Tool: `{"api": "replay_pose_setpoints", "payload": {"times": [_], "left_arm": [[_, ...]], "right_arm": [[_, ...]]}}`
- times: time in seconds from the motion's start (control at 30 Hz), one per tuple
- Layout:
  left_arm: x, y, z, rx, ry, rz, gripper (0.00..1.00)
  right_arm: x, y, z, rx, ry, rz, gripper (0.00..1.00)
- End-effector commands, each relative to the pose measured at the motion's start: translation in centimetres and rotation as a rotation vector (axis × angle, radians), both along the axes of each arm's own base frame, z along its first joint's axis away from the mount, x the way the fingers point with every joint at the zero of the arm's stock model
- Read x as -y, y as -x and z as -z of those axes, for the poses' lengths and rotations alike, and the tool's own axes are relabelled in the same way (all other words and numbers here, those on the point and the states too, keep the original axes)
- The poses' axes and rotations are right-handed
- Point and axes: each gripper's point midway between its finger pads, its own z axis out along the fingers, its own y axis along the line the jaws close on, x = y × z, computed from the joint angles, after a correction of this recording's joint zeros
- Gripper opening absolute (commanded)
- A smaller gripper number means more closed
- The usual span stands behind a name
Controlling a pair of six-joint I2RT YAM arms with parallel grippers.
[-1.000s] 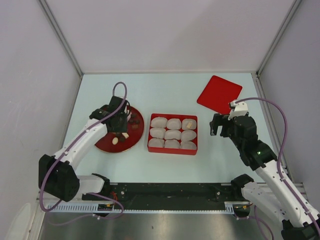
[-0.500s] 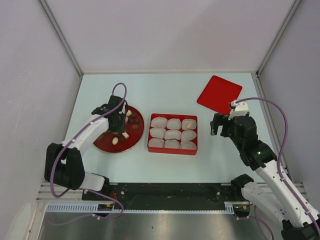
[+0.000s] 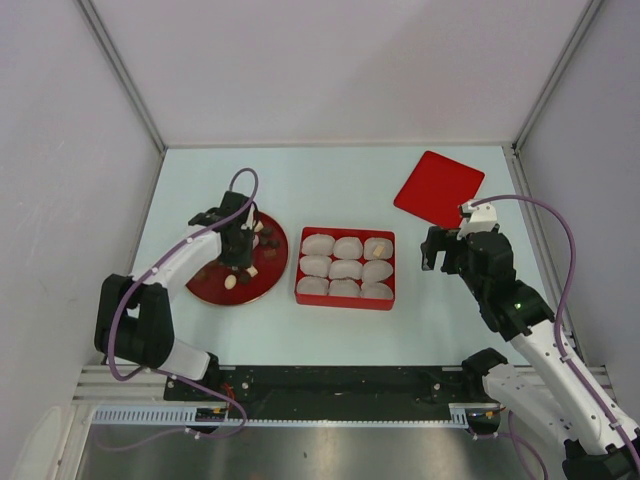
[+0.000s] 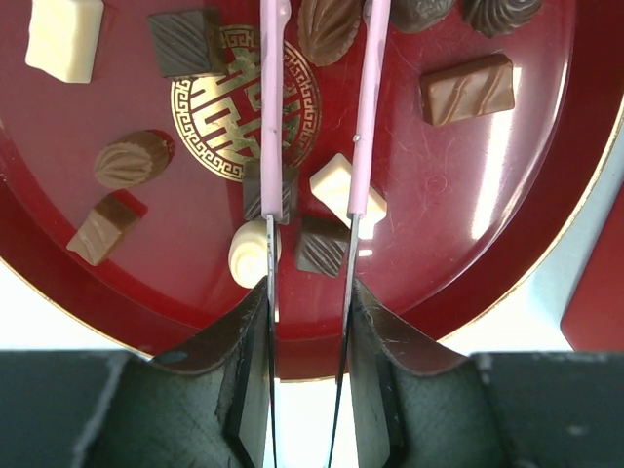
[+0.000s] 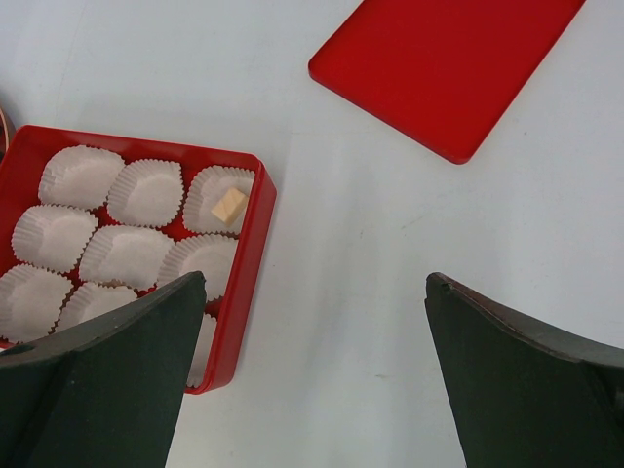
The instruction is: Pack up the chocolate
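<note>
The chocolate, several dark, milk and cream pieces, lies on a round red plate (image 4: pixel 468 224) at the table's left (image 3: pixel 205 285). My left gripper (image 4: pixel 307 292) hangs over that plate (image 3: pixel 238 248), shut on thin pink-handled tongs (image 4: pixel 366 117) whose two arms stand apart. A brown leaf-shaped piece (image 4: pixel 327 29) sits between the arms near the top edge; the tongs' tips are out of view. A cream cube (image 4: pixel 346 188) and a dark striped piece (image 4: pixel 320 244) lie under the arms. One tan chocolate (image 5: pixel 229 206) rests in the far right cup of the red box (image 3: pixel 346 299). My right gripper (image 5: pixel 314 283) stands open beside the box.
The red box (image 5: pixel 244 283) holds several white paper cups. A flat red lid (image 3: pixel 438 188) lies at the back right, also in the right wrist view (image 5: pixel 458 58). Grey walls close in the table on three sides.
The left arm's lower links have swung to the right while its gripper stays over the plate with the tongs. The right arm has not moved.
</note>
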Motion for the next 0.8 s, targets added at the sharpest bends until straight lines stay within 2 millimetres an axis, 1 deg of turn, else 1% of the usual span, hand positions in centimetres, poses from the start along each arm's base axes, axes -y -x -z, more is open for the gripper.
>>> {"api": "replay_pose_setpoints", "payload": {"times": [0.0, 0.03, 0.07, 0.13, 0.17, 0.3, 0.33, 0.4, 0.43, 0.57, 0.6, 0.67, 0.77], "left_arm": [[0.2, -0.5, -0.1, 0.004, 0.014, 0.018, 0.34], [0.2, -0.3, -0.1, -0.005, 0.015, 0.015, 0.33], [0.2, -0.2, 0.0, -0.010, 0.018, 0.012, 0.29], [0.2, 0.0, -0.3, -0.008, 0.020, 0.009, 0.23], [0.0, 0.2, -0.5, -0.007, 0.011, 0.003, 0.22], [-0.5, 0.4, -2.0, 0.026, -0.001, -0.005, 0.13], [-0.5, 0.4, -2.8, 0.047, 0.003, -0.005, 0.12], [-0.6, 0.6, -3.6, 0.063, 0.004, -0.008, 0.08], [-0.6, 0.5, -4.4, 0.085, 0.009, -0.007, 0.05], [-0.6, 0.5, -6.4, 0.140, 0.021, -0.004, 0.02], [-0.4, 0.6, -6.6, 0.144, 0.033, 0.004, 0.02], [0.2, 0.6, -7.7, 0.176, 0.059, 0.021, 0.02], [2.0, 0.5, -9.4, 0.226, 0.108, 0.073, 0.01]], "right_arm": [[0.2, -0.4, -0.8, 0.030, -0.003, 0.016, 1.00], [0.2, -0.4, -0.8, 0.032, -0.004, 0.016, 1.00], [0.2, -0.4, -0.9, 0.033, -0.005, 0.017, 1.00], [0.3, -0.4, -0.9, 0.036, -0.004, 0.017, 1.00], [0.3, -0.3, -1.0, 0.038, -0.003, 0.017, 1.00], [0.4, -0.3, -1.1, 0.041, -0.006, 0.019, 1.00], [0.3, -0.3, -1.1, 0.040, -0.008, 0.017, 1.00], [0.2, -0.3, -1.1, 0.042, -0.011, 0.012, 1.00], [0.1, -0.3, -1.1, 0.041, -0.013, 0.010, 1.00], [0.1, -0.2, -1.3, 0.048, -0.017, 0.005, 1.00], [0.0, -0.2, -1.4, 0.050, -0.020, 0.003, 1.00], [0.1, -0.1, -1.5, 0.054, -0.022, 0.003, 1.00], [0.1, -0.1, -1.5, 0.055, -0.022, 0.008, 1.00]]}}
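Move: The brown shell-shaped chocolate sits between the pink tips of the tongs in the left hand, about 4 cm ahead of that hand, 2 cm to its right and 7 cm below. Of the shell's neighbours, a dark round chocolate lies some 3 cm right and 1 cm farther out, the caramel bar 5 cm right and 2 cm nearer, and a small white chocolate 7 cm nearer. From the right hand the shell is roughly 45 cm left, 4 cm ahead and 21 cm below. The shell chocolate gets pinched between the tongs' tips as the left fingers close a little further on the tongs, the gripper's effort rising, while the hand stays low over the tray. Then the hand draws back just over 1 cm and lifts about 5 cm, picking the piece up off the tray, the wrist tipping slightly so the fingers point a bit more forward. ##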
